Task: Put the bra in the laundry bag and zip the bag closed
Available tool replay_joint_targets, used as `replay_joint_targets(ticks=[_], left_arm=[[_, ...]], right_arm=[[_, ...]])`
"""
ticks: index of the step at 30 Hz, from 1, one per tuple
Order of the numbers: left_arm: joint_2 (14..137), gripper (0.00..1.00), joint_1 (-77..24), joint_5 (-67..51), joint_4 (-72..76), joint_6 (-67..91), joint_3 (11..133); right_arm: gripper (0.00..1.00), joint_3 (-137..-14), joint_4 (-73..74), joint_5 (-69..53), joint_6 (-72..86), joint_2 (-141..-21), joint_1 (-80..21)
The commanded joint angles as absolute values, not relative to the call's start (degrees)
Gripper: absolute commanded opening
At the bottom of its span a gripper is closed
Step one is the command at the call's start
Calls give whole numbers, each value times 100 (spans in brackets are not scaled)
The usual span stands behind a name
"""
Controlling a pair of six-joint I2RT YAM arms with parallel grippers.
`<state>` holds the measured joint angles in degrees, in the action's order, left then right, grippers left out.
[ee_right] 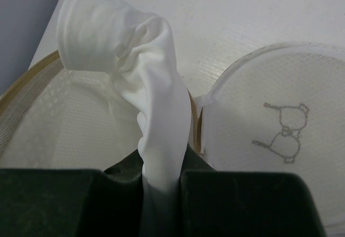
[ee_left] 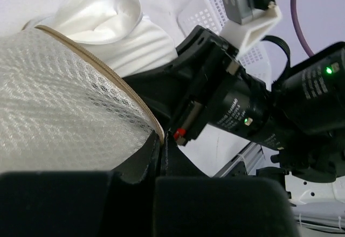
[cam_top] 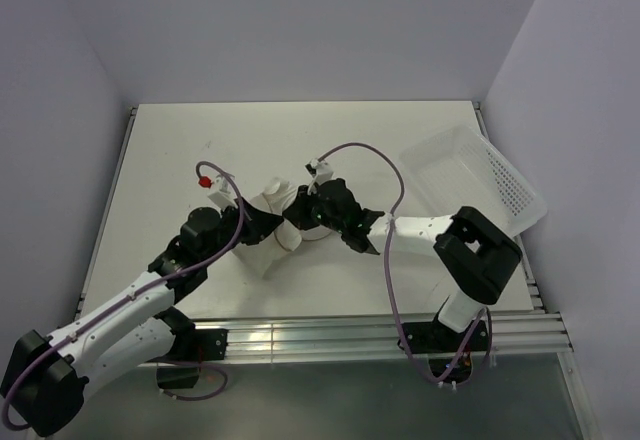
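Observation:
The laundry bag [ee_left: 54,102] is a white mesh pouch with tan rim trim, lying open mid-table [cam_top: 262,256]. My left gripper [ee_left: 161,140] is shut on its tan rim [cam_top: 268,222]. The bag's round lid [ee_right: 280,118], with a small eyeglasses-like mark, is folded out to the right of the opening [ee_right: 54,124]. The bra [ee_right: 156,102], limp off-white fabric, rises bunched from between the fingers of my right gripper [ee_right: 161,178], which is shut on it. The bra hangs over the bag's rim [ee_left: 108,16]. Both grippers meet tip to tip at the bag, the right one [cam_top: 296,216] just right of the left.
A white perforated plastic tray [cam_top: 480,175] lies tilted at the table's right edge, by the right wall. The right arm's cable [cam_top: 385,175] loops above the table. An aluminium rail [cam_top: 350,335] runs along the near edge.

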<state>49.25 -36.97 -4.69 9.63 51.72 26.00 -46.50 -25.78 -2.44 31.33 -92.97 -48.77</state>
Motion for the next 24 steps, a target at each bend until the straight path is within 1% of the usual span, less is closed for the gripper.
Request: replay_joint_targets(ticks=[1, 5, 10, 13, 15, 18, 19, 20, 21, 22, 24], left_arm=[[4632, 0, -3709, -238, 1406, 4966, 2374], [4396, 0, -3700, -36, 1512, 4869, 2005], [4131, 0, -3709, 325, 1617, 4869, 1574], [4410, 1, -3709, 194, 1854, 4755, 1573], [4648, 1, -3709, 53, 1977, 4536, 1967], [5289, 0, -3744, -368, 2459, 4412, 2679], [5691, 0, -3788, -465, 2652, 4403, 2889], [5904, 0, -3910, -657, 2733, 4395, 3353], [6106, 0, -4007, -746, 2829, 4377, 3566], [6422, 0, -4217, -834, 3013, 4386, 3899], [6556, 0, -4420, -826, 3207, 4429, 3990]], right_arm=[[0, -5184, -2761, -247, 3357, -9404, -5035], [0, -5256, -2041, 305, 3384, -9291, -5466], [0, -4992, -2039, 203, 3603, -8991, -5484], [0, -4913, -2197, 123, 3621, -8895, -5467], [0, -4774, -2136, 237, 3586, -8755, -5362], [0, -4458, -2048, 307, 3533, -8176, -5003], [0, -4413, -1961, 456, 3446, -7765, -4914], [0, -4395, -1673, 527, 3367, -7526, -4843], [0, -4438, -1479, 606, 3166, -7080, -4730], [0, -4499, -1094, 754, 3060, -6893, -4702], [0, -4736, -714, 800, 2796, -6506, -4676]])
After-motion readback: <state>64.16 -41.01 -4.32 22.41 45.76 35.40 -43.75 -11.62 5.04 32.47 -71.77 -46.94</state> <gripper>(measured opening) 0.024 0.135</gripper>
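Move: From the left gripper, which pinches the bag's zip rim, the bra's hanging cup lies about 6 cm ahead, level sideways and 2 cm lower. From the right gripper, holding the bra, the middle of the bag's mouth is some 5 cm left, neither ahead nor back, and 4 cm below; the bra's cup lies 5 cm ahead and 4 cm left, and the bag's round lid roughly 4 cm ahead, 5 cm right and 8 cm below. Keep both grips and shake bag and bra together. Dip the left gripper about 4 cm, easing a little left, then sweep it up with the zip rim, right and slightly forward, some 8 cm each of rise and sideways travel. Draw the right gripper with the bra about 3 cm back and left, over the mouth, then swing it up and right, and somewhat forward. ##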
